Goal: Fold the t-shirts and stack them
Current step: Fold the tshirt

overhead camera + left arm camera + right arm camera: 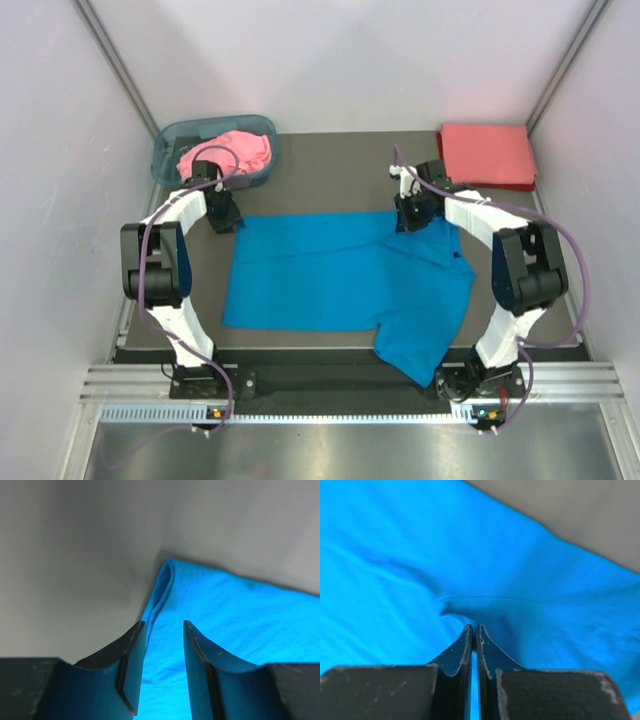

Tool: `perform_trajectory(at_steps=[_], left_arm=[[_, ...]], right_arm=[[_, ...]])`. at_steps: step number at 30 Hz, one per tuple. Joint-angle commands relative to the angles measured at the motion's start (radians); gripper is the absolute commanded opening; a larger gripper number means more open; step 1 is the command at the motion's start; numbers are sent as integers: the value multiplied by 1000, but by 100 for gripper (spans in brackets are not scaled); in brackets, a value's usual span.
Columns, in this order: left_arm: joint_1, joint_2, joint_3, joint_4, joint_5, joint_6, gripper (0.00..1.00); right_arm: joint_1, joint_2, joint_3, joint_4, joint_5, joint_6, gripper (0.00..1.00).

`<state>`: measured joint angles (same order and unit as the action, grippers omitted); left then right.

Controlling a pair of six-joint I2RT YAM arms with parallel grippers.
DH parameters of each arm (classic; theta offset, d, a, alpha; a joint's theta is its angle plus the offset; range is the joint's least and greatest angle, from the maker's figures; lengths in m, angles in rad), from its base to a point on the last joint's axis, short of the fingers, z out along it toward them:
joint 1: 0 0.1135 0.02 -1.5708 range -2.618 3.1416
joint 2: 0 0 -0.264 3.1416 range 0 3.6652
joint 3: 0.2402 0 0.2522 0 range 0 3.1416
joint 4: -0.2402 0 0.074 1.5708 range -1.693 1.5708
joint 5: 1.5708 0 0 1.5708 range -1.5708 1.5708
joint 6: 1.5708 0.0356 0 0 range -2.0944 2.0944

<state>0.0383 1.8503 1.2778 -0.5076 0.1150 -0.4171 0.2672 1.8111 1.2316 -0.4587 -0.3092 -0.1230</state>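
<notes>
A bright blue t-shirt [340, 280] lies spread on the dark mat, one sleeve hanging toward the near edge. My left gripper [226, 222] is at its far left corner. In the left wrist view this gripper [163, 625] is open, its fingers [131, 652] straddling the shirt's folded edge [240, 615]. My right gripper [408, 222] is at the shirt's far edge. In the right wrist view it [474, 626] is shut, with the blue cloth [395, 555] puckered at its tips. A pink t-shirt [228, 150] lies crumpled in the basket. A coral-red t-shirt [487, 155] lies folded at the far right.
A translucent blue-grey basket [163, 158] stands at the far left corner of the dark mat [330, 170]. White walls close in on the left, back and right. A metal rail [340, 385] runs along the near edge by the arm bases.
</notes>
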Motion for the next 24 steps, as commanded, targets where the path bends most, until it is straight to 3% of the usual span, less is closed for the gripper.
perform_trajectory(at_steps=[1,4,17,24], left_arm=[[0,-10,58,-70,-49,17,41],[-6,-62,22,-95,-106,14,40],[-21,-213,-175,-100,-55,-41,40],[-21,-200,-199,-75,-34,-87,40]], right_arm=[[46,-113,-18,22,24,14,0],[56,-134,-46,8,68,23,0],[76,-159,-84,18,87,36,0],[79,-179,-98,25,81,37,0]])
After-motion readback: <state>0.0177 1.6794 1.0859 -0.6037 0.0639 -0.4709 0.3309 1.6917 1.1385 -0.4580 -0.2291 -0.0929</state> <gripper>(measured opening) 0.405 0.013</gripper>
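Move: The T-shirt's left edge, where its upper flap ends, lies about 7 cm back from the left hand, level sideways and some 2 cm below. The shirt's far left corner is roughly 4 cm ahead and 1 cm to its right, the laundry basket some 25 cm ahead and 6 cm left. The right hand already has a pinched fold at its fingertips; the shirt's far edge lies about 5 cm ahead of that hand, straight out and 3 cm lower. Draw the left gripper back about 7 cm along the shirt's left edge, away from the far corner to where the flap ends, lifting slightly and then sinking low over the cloth, fingers still part open and tipping a little more downward. Keep the right fingers shut on their pinched fold; raise it about 3 cm, then ease halfway down while drawing it back 2 to 3 cm. ##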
